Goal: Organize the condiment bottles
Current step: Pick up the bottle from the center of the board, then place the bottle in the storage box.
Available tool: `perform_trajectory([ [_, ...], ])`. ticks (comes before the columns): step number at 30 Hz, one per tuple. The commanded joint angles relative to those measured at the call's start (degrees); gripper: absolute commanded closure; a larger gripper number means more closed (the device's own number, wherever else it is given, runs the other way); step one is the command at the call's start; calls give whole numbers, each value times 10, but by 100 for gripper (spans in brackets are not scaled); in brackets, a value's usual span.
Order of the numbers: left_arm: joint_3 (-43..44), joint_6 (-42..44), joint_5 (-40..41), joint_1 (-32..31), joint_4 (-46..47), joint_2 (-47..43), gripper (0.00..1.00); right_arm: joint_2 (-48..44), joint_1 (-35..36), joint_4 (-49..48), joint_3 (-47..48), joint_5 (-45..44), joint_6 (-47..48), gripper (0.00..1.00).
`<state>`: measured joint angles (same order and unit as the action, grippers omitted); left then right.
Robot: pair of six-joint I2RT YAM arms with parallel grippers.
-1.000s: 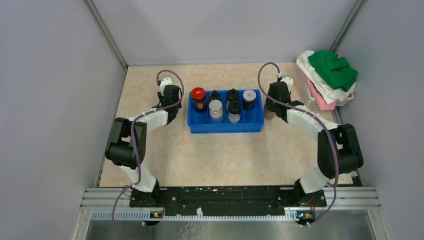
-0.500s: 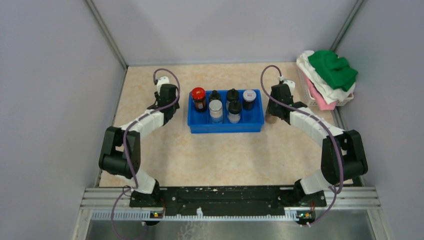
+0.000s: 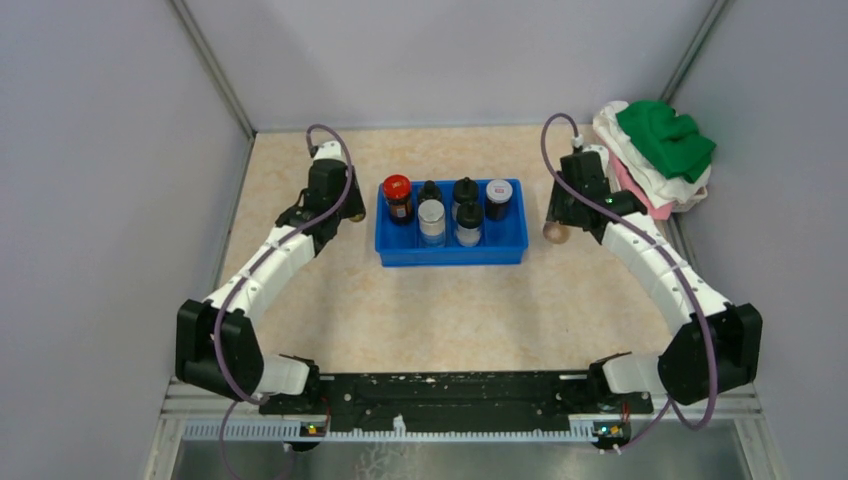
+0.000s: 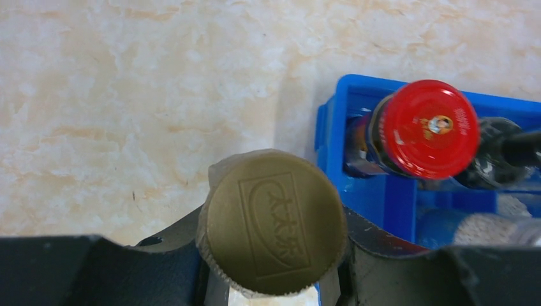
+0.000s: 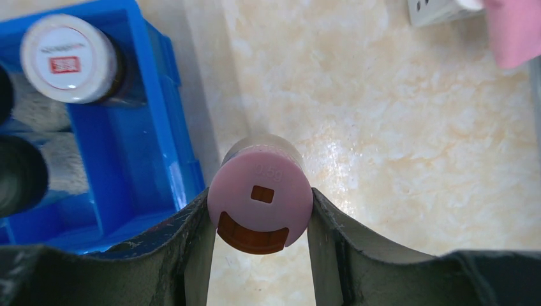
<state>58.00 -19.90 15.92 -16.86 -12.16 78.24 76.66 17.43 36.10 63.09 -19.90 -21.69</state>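
Several condiment bottles stand in the blue tray [image 3: 452, 256], among them a red-capped jar [image 3: 397, 188] and a silver-capped one [image 3: 498, 190]. Just left of the tray, my left gripper [image 3: 350, 213] is shut on an olive-gold-capped jar [image 4: 274, 220], whose cap fills the gap between the fingers [image 4: 172, 255]. The red-capped jar [image 4: 429, 127] stands inside the tray's back left corner. My right gripper [image 3: 553, 232] is just right of the tray. It is shut on a pink-capped bottle [image 5: 260, 199], which hangs in the air beside the tray wall [image 5: 159, 146].
A pile of green, white and pink cloths [image 3: 660, 150] lies in a white basket at the back right, near the right arm. The basket's corner [image 5: 440, 9] and a pink cloth [image 5: 517, 32] show in the right wrist view. Grey walls enclose the table on three sides.
Both arms have stretched out and their elbows have dropped lower. The right gripper and its pink-capped bottle have shifted a little right, away from the tray. The left gripper stays by the tray's left end.
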Motion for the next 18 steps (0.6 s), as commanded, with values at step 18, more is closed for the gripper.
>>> perform_trajectory([
  [18,293,88,-88,-70,-166,-28,96,24,49,190,382,74,74,100],
])
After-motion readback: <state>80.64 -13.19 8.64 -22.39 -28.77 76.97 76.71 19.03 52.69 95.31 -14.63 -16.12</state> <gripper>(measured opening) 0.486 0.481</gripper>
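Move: Both hands already hold a bottle just off the table beside the blue box. For the left hand, the box's empty near-left cell lies about 8 cm right, 2 ahead and 11 below, with the red-lidded jar some 6 cm beyond that cell. For the right hand, the empty near-right cell lies roughly 9 cm left, 3 ahead and 9 below, with the white-lidded jar about 6 cm beyond it. Both hands keep their bottles gripped and lift, left about 12 cm while swinging right, right about 17 cm. ##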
